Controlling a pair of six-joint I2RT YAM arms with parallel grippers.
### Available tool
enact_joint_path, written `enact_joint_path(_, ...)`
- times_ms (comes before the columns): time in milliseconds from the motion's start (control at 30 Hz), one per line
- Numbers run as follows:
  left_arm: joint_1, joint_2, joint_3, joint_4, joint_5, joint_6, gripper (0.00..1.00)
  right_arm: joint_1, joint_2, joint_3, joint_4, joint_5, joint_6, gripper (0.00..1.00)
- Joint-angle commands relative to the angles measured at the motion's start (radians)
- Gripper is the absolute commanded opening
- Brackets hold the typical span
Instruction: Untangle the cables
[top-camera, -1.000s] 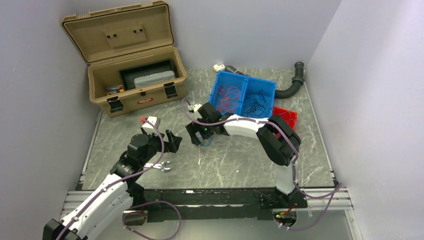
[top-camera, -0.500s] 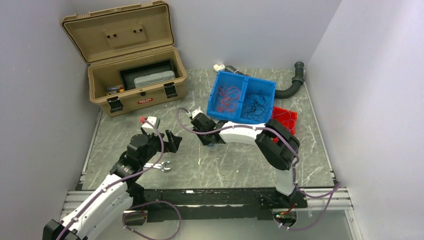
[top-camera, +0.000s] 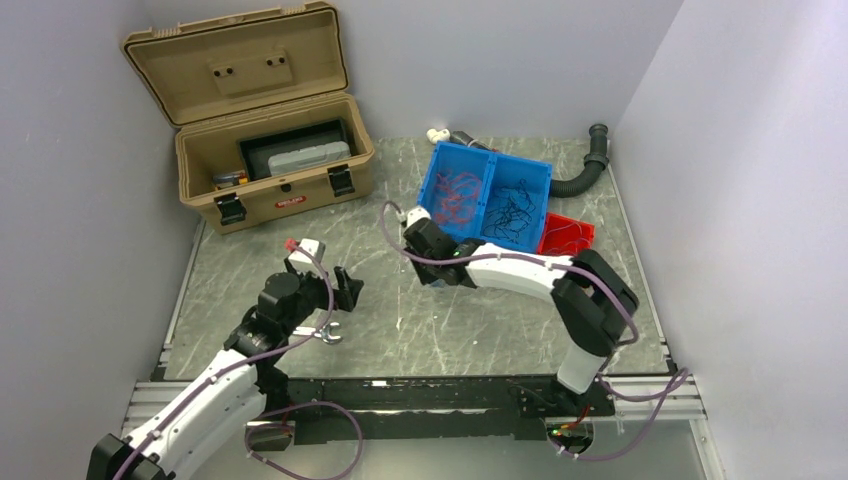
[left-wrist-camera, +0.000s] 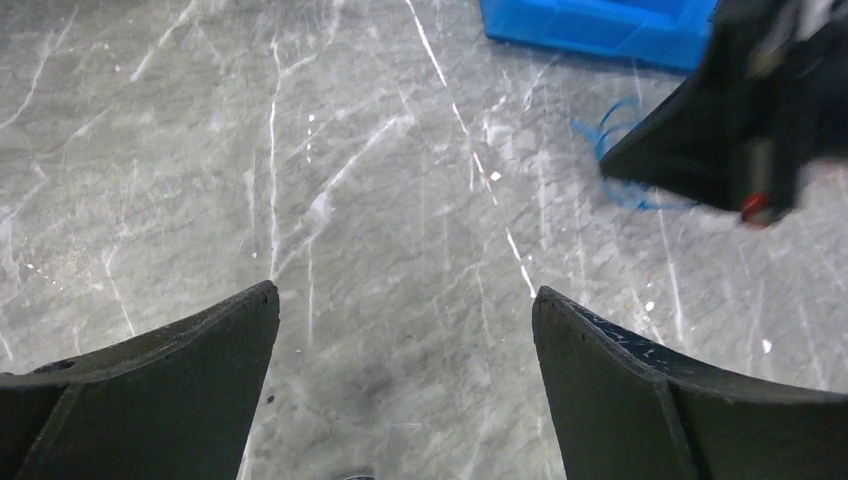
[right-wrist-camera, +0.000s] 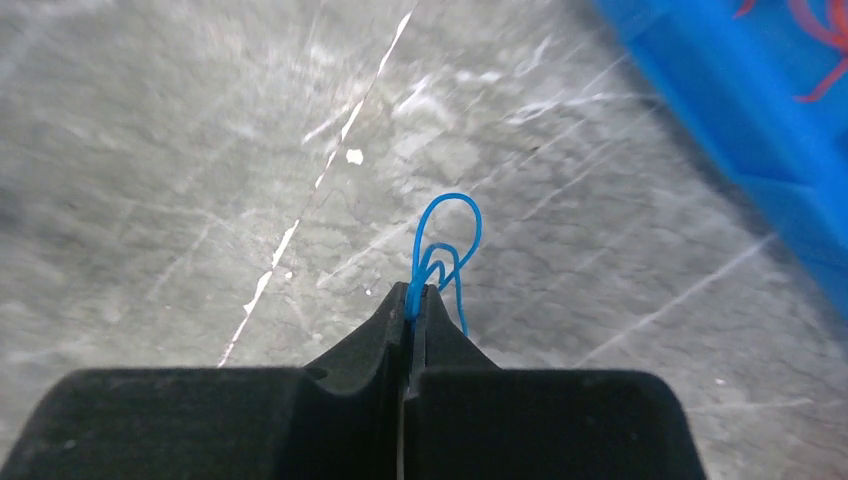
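Note:
A thin blue cable (right-wrist-camera: 447, 235) loops out from the tips of my right gripper (right-wrist-camera: 412, 295), which is shut on it just above the table. From above, the right gripper (top-camera: 440, 276) sits just in front of the blue bin (top-camera: 492, 158). Red cables (top-camera: 458, 192) lie in the bin's left compartment and black cables (top-camera: 510, 208) in its right one. My left gripper (left-wrist-camera: 405, 295) is open over bare table, with the blue cable (left-wrist-camera: 608, 150) and the right gripper (left-wrist-camera: 720, 140) ahead to its right. Seen from the top, the left gripper (top-camera: 346, 290) is well left of the right one.
An open tan case (top-camera: 270, 165) stands at the back left. A small wrench (top-camera: 326, 335) lies near the left arm. A red bin (top-camera: 570, 232) with thin wires sits right of the blue bin. A black corrugated hose (top-camera: 585, 172) curves along the back right.
My right gripper went from open to shut on the blue cable and shifted right toward the blue bin. The left arm barely moved and stayed open.

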Motion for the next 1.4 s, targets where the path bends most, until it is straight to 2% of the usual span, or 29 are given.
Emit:
enact_joint_path(0, 0.002, -0.041, -0.031, 0.057, 0.014, 0.057, 0.99, -0.046, -0.142, -0.009, 0.066, 0.0, 0.054, 0.0)
enact_joint_path(333, 0.002, -0.191, -0.113, 0.098, 0.032, 0.06, 0.99, -0.228, -0.394, -0.058, 0.032, -0.022, 0.105, 0.0)
enact_joint_path(567, 0.002, -0.217, -0.125, 0.102, 0.031, 0.055, 0.99, -0.349, -0.55, -0.108, -0.044, -0.014, 0.101, 0.0)
enact_joint_path(800, 0.003, -0.238, -0.126, 0.083, 0.026, 0.045, 0.99, -0.535, -0.655, -0.144, -0.131, -0.036, 0.142, 0.0)
enact_joint_path(967, 0.002, -0.25, -0.126, 0.073, 0.025, 0.037, 0.99, -0.719, -0.719, -0.188, -0.184, -0.039, 0.16, 0.0)
enact_joint_path(1100, 0.002, -0.254, -0.117, 0.05, 0.02, 0.036, 0.99, -0.859, -0.739, -0.23, -0.188, -0.053, 0.177, 0.0)
enact_joint_path(1200, 0.003, -0.253, -0.114, 0.049, 0.024, 0.041, 0.99, -0.921, -0.718, -0.27, -0.14, -0.073, 0.203, 0.0)
enact_joint_path(1367, 0.003, -0.236, -0.104, 0.043, 0.026, 0.044, 0.99, -0.941, -0.591, -0.26, -0.078, 0.001, 0.223, 0.0)
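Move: My right hand already holds the blue cable a few centimetres above the table. The red bin it goes to stands about 30 cm to the right and some 5 cm farther out, slightly lower than the hand. The blue crate is about 18 cm ahead and 12 cm to the right of that hand. From my open left hand, the red bin lies roughly 42 cm to the right, 8 cm farther out and 9 cm below. Keeping the blue cable pinched in my shut right fingers, I lift it about 16 cm and ease forward. I swing some 33 cm right along the near side of the blue crate to the red bin, then sink about 5 cm over it. The wrist turns roughly 60 degrees clockwise on the way. My left hand stays open, draws back about a centimetre and tips up slightly. ##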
